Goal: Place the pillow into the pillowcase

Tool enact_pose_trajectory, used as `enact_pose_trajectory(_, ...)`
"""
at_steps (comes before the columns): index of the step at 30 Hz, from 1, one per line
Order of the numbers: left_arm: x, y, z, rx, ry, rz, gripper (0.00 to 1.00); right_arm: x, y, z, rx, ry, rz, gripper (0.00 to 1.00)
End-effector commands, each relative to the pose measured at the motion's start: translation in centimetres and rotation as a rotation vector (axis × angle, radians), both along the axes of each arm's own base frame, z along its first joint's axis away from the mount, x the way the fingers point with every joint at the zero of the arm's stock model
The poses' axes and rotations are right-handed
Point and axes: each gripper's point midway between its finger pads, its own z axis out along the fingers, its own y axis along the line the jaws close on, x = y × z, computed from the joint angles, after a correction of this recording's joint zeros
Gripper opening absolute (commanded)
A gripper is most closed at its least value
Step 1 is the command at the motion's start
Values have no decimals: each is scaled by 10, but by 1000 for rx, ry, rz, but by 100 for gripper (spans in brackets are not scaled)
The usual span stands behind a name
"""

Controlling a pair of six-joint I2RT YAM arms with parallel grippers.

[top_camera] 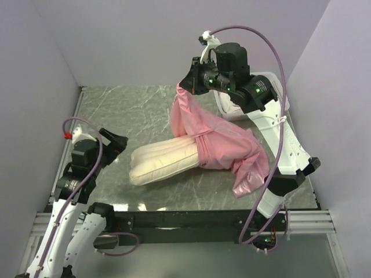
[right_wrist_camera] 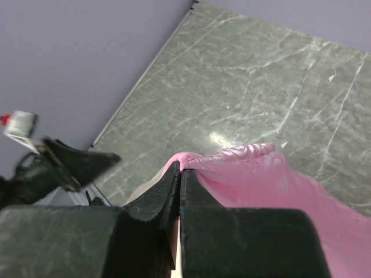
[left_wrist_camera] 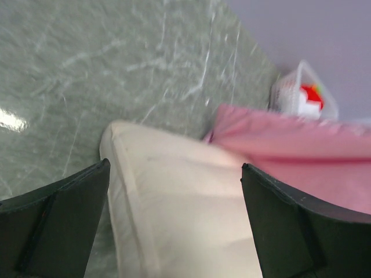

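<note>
The cream-white pillow (top_camera: 165, 161) lies across the middle of the table, its right end tucked inside the pink pillowcase (top_camera: 223, 145). My right gripper (top_camera: 184, 84) is raised at the back and shut on the pillowcase's edge, which hangs from it as a pink strip. In the right wrist view the shut fingers (right_wrist_camera: 191, 188) pinch bunched pink pillowcase fabric (right_wrist_camera: 261, 174). My left gripper (top_camera: 119, 145) stands open just left of the pillow's free end. In the left wrist view its two fingers (left_wrist_camera: 58, 214) are spread wide around the pillow (left_wrist_camera: 185, 214), with nothing gripped, and the pillowcase (left_wrist_camera: 301, 150) lies beyond.
A white basket (top_camera: 255, 95) stands at the back right behind the right arm; it shows in the left wrist view as a white basket (left_wrist_camera: 304, 92) holding something red. Purple walls enclose the grey marble table (top_camera: 127, 110) on three sides.
</note>
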Motion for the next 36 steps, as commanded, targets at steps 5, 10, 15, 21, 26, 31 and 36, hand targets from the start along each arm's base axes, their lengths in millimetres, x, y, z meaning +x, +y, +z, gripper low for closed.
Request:
enact_pose_trajectory(5,-6,-47,9,70,-156,-313,99,14,-2,49,126,-132,11,0)
enact_pose_trajectory(10,-18,-78,11,83,-191,-490,99,20,-1,42,122,-119,10,0)
enact_pose_trajectory(15,-16,-106,7,213,-129,-528,99,21,-3,36,111,-116,7,0)
enact_pose_trajectory(21,-19,-140,11,566,-72,-486,99,21,-7,30,100,-104,1,0)
enact_pose_trajectory(26,-38,-183,3,843,-60,-631,99,19,-8,31,99,-107,3,0)
enact_pose_trajectory(31,-33,-177,-18,1008,6,-608,99,13,-11,35,106,-113,7,0)
enact_pose_trajectory(36,-32,-184,-38,1050,9,-669,99,10,-15,35,103,-116,0,0)
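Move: The pillow's bare section sticks out leftward from the pillowcase, its middle about 5 cm ahead of the left hand, 17 cm to its right and 15 cm below; its free end is roughly 4 cm ahead, 5 cm right and 16 cm below. The case's mouth wraps it about 8 cm ahead and 32 cm right, 14 cm below the left hand. From the right hand, pinching the raised hem, that bare middle is some 3 cm back, 10 cm left and 36 cm below. Towards the pillow's bare section the left hand swings right some 20 cm, easing about 4 cm back and sinking at the last, while it turns clockwise and rolls its left side up, over 50 degrees, so the wide-open fingers come across the pillow's near edge. The right hand keeps the pillowcase's hem pinched high, creeping about 2 cm forward. ##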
